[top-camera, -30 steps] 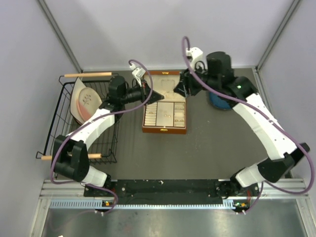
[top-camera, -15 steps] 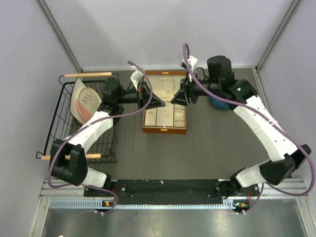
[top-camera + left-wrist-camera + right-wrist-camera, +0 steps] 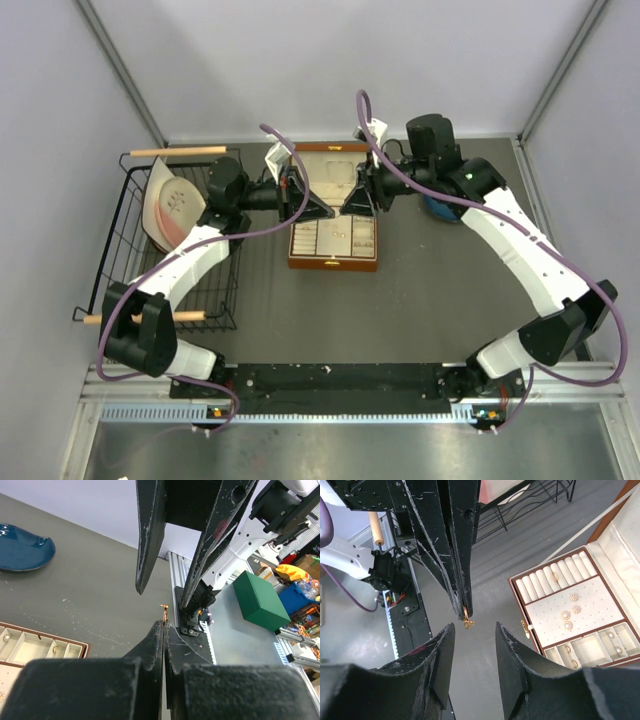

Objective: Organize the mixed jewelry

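My left gripper (image 3: 164, 625) is shut on a tiny gold-coloured ring (image 3: 164, 611), which sticks out past its tips. It hangs above the far part of the open wooden jewelry box (image 3: 333, 262). My right gripper (image 3: 474, 626) faces it tip to tip and stands open. The ring (image 3: 466, 620) lies just short of the gap between the right fingers, touching neither. From above, the left gripper (image 3: 328, 210) and right gripper (image 3: 349, 205) nearly meet over the box. No chain necklace shows.
The box's cream lining (image 3: 580, 605) holds pearl studs and small gold pieces in its compartments. A blue dish (image 3: 440, 208) sits right of the box. A black wire basket (image 3: 170, 250) with a pale plate stands at the left.
My right gripper has swung left to meet the left gripper's tips, and its jaws have narrowed a little. The left gripper rose and moved across, then held still with the ring.
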### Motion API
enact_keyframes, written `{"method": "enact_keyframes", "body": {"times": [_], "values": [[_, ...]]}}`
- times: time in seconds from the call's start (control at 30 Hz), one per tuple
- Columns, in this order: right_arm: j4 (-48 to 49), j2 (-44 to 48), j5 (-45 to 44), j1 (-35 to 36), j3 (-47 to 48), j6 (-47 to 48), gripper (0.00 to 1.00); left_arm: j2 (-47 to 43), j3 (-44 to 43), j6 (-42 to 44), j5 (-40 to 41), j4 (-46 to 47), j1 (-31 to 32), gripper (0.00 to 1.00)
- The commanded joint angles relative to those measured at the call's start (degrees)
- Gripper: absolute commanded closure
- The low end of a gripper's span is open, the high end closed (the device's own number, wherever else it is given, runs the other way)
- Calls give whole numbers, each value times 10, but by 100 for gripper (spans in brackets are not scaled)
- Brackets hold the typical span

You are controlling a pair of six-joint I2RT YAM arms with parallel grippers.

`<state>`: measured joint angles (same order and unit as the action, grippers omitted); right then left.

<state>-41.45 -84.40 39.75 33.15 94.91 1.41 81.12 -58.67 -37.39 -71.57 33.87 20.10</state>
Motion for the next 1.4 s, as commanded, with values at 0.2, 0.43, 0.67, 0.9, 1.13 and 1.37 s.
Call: {"method": "enact_keyframes", "body": {"times": [0.2,0.43,0.67,0.9,1.13,1.37], "values": [[21,-16,13,18,20,3,70,-11,-5,8,-8,17,7,100],[21,-16,14,21,22,3,90,-12,-3,11,-8,15,9,100],[18,-16,-16,21,31,12,100,-25,1,109,46,-99,-5,81],[4,-39,-116,33,50,73,100,-70,37,145,76,-110,-127,45],[-1,-142,-206,59,88,162,100,-93,32,173,66,-177,-264,42],[1,-257,-246,96,130,267,100,-109,23,162,35,-196,-373,42]]}}
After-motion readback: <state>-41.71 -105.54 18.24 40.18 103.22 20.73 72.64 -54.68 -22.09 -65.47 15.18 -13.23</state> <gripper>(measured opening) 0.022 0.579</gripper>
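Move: The gold ring sticks out of the left hand's shut fingertips, about 2 cm to the right of that hand and level with it. From the open right hand the ring is some 3 cm to the left and 2 cm lower. The jewelry box tray's middle is roughly 13 cm ahead of the right hand, 3 cm left and 26 cm down, with the ring rolls 6 cm left of that middle and the small compartments 7 cm right of it. The ring changes hands: the right hand eases about 1 cm left and down, pinches it between its fingertips, and only then do the left fingers open, letting go. The left hand swings clear, some 20 cm left and 10 cm forward, turning about 40 degrees counter-clockwise, while the right lowers the ring about 10 cm and forward nearly as far towards the tray, tipping its fingers farther down. ##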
